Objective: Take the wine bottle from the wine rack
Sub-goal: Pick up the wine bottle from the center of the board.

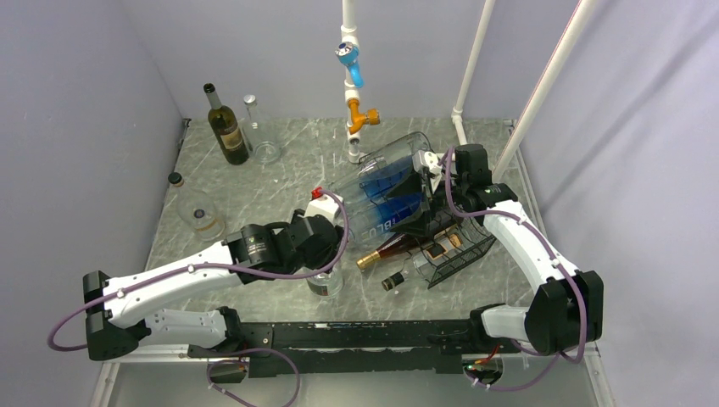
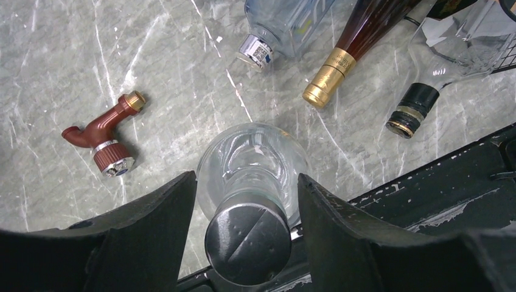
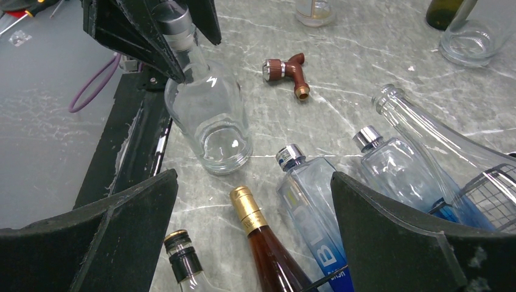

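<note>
The black wire-mesh wine rack lies on the marble table right of centre. Several bottles stick out of it: an amber bottle with a gold cap, a clear one with a black cap and blue-tinted ones. Off the rack, a clear bottle with a silver cap stands upright near the front rail. My left gripper straddles its neck, a gap showing on each side. My right gripper hovers open over the rack's bottle necks.
A brown tap fitting lies left of the bottles. A dark green bottle and a clear bottle stand at the back left. A round flask sits by the left edge. A white pipe frame rises behind. The black rail runs along the front.
</note>
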You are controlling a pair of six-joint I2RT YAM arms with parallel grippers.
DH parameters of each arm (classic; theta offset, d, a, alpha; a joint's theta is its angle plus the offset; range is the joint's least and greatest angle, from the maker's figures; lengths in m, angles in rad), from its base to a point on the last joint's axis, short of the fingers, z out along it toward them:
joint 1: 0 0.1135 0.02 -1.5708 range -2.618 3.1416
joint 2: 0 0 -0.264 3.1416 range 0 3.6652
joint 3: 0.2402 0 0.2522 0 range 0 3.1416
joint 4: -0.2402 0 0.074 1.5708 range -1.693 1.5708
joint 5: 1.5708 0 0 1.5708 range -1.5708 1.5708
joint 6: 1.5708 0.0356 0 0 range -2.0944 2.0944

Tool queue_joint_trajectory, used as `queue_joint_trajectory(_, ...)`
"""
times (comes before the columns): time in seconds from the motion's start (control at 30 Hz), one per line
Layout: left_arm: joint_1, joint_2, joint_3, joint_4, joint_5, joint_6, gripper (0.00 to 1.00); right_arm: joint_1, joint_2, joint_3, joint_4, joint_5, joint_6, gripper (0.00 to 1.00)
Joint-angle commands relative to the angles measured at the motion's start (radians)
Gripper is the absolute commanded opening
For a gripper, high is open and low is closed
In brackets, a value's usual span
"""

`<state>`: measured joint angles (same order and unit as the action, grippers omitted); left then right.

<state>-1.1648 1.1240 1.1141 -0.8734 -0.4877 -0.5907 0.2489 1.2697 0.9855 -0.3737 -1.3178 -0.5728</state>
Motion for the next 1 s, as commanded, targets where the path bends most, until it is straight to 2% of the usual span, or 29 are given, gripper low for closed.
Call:
queue_joint_trajectory(0.0,-0.004,0.007,0.049,-0.018,0.017,-0.02,0.66,-0.005,-0.001,0.001,0.002,-0.032,-0.021,1.0)
queue_joint_trajectory(0.37,-0.005,0.03,0.075,-0.057,0.033,-0.028,0.61,-0.007,0.0,0.001,0.001,-0.031,-0.022,1.0)
queue_joint_trajectory(0.57,-0.005,0.035,0.084,-0.07,0.033,-0.025,0.53,-0.007,0.008,0.007,-0.015,-0.033,-0.033,1.0)
queue_joint_trajectory(0.63,-0.005,0.037,0.085,-0.07,0.031,-0.022,0.46,-0.007,0.01,0.008,-0.02,-0.032,-0.037,1.0)
queue_joint_trajectory(0.73,-0.005,0.038,0.09,-0.073,0.023,-0.017,0.23,-0.008,0.009,0.008,-0.019,-0.031,-0.038,1.0)
queue_joint_trajectory(0.87,-0.005,0.037,0.096,-0.084,0.011,-0.005,0.0,-0.008,0.011,0.007,-0.019,-0.031,-0.038,1.0)
queue_joint_trajectory(0.97,-0.004,0.022,0.093,-0.076,-0.002,0.004,0.0,-0.007,0.01,0.008,-0.021,-0.031,-0.039,1.0)
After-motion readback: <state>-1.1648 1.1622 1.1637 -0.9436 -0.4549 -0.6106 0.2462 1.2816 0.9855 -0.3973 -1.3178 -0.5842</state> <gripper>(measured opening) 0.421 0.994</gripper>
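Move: The clear wine bottle stands upright at the board's centre, with its cap and upper neck already between my left hand's open fingers. Its middle is straight below my left hand, about 9 cm down. From that hand the brown tap fitting lies some 10 cm ahead and 15 cm left, 20 cm lower. The red wine bottle's middle lies about 11 cm ahead and 23 cm right, 14 cm down. From my right hand the clear bottle is about 8 cm back, 18 cm left and 10 cm lower. I close my left fingers around the top of the standing clear bottle, from over two-thirds open to well under half, until the pads pinch its neck by the cap and stop there. While closing, I ease the left hand back by only about half a centimetre, and its tip dips a few degrees. ##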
